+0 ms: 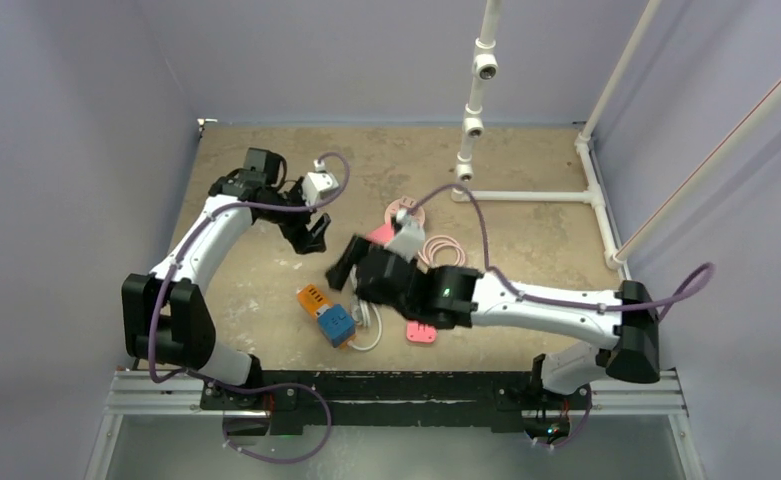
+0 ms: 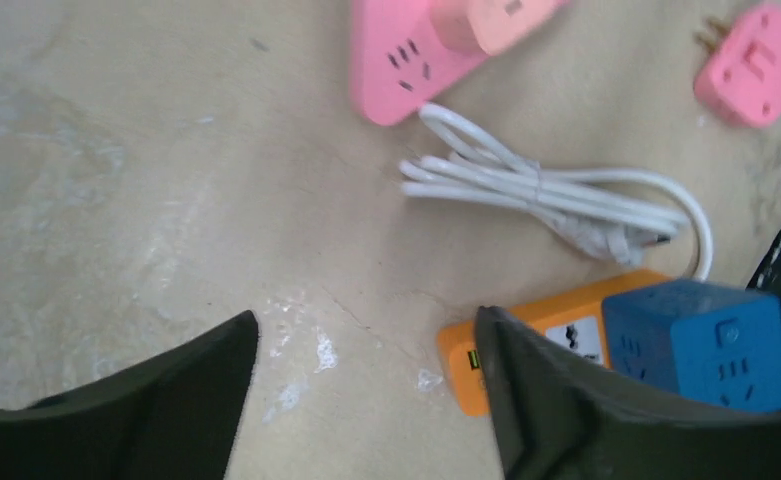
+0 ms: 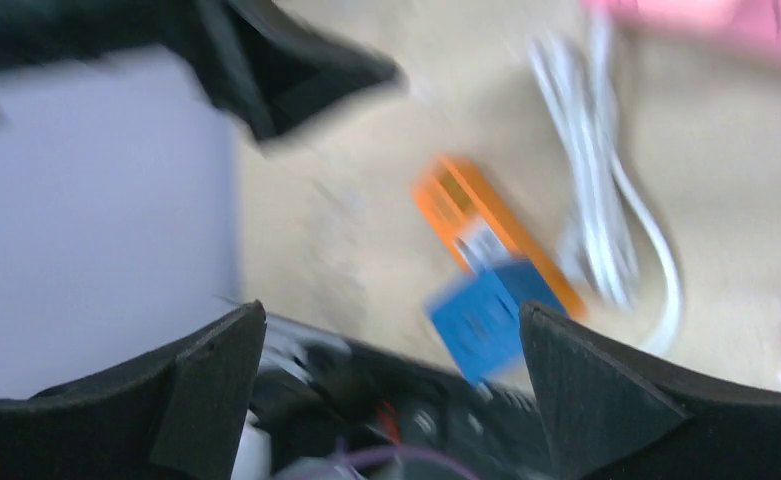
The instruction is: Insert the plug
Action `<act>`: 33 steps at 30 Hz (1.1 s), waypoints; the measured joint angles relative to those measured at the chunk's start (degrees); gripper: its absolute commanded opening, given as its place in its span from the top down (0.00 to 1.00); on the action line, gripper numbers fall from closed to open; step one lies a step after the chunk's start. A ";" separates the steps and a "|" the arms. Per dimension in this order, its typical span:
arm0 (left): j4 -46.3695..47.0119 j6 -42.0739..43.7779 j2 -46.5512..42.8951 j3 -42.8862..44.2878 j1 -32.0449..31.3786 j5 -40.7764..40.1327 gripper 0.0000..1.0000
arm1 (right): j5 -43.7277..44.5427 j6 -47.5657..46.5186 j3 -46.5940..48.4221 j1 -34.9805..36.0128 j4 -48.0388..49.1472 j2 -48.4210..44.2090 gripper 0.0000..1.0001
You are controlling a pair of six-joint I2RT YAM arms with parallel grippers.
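A blue cube-shaped plug point(image 1: 336, 323) point(image 2: 701, 343) point(image 3: 481, 315) stands on one end of the orange power strip point(image 1: 314, 300) point(image 2: 556, 312) point(image 3: 466, 220), which lies on the table near the front. My left gripper point(image 1: 311, 235) point(image 2: 366, 330) hovers just beyond the strip's other end. It is open, with only bare table between its fingers. My right gripper point(image 1: 344, 265) point(image 3: 391, 335) hangs over the table beside the strip, also open and holding nothing. The right wrist view is blurred.
A bundled white cable point(image 1: 368, 320) point(image 2: 546, 195) point(image 3: 596, 220) lies next to the strip. A pink power strip point(image 1: 381, 235) point(image 2: 396, 55), a pink adapter point(image 1: 421, 333) point(image 2: 756, 65) and a coiled pink cable point(image 1: 444, 248) lie nearby. White pipework point(image 1: 526, 195) stands at the back right.
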 measured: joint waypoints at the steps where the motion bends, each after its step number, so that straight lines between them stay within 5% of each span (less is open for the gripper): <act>1: 0.48 -0.98 0.00 0.92 0.55 0.00 0.03 | 1.36 -3.26 2.05 -1.46 2.19 -0.66 0.01; 5: 4.68 -6.03 -0.07 5.22 4.85 0.11 0.01 | 4.94 -21.14 4.17 -13.97 15.69 -5.49 0.01; 9: 9.68 -10.73 -1.16 5.46 9.35 0.28 0.01 | 5.20 -36.79 -3.23 -27.65 29.35 -13.25 0.01; 15: 18.23 -17.73 -5.14 0.00 13.40 -2.03 0.01 | 6.34 -48.83 -11.72 -37.35 40.59 -21.55 0.01; 23: 32.39 -27.34 -11.43 -13.75 15.45 -7.72 0.01 | 15.15 -58.60 -37.70 -41.35 62.16 -40.17 0.01; 33: 40.54 -30.86 -11.91 -19.87 15.56 -8.70 0.01 | 15.41 -66.73 -46.93 -47.80 75.45 -41.42 0.01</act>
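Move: Both hands are empty over the table. The blue plug on the orange power strip lies about 4 cm back from the right hand, level with it sideways and some 16 cm below. From that hand, the pink triangular socket is roughly 16 cm ahead and 9 cm right, and the pink plug about 5 cm back and 15 cm right, both some 17 cm below. From the left hand, the blue plug is around 17 cm back, 6 cm right and 10 cm below. Touching nothing, both hands draw off from the blue plug and strip. The right, still wide open, sweeps forward, up and right, then eases back and down while continuing right, ending about 36 cm right, its fingers swinging up and clockwise by some 50 degrees. The left goes forward and up while opening fully, then left and down, turning counter-clockwise. ##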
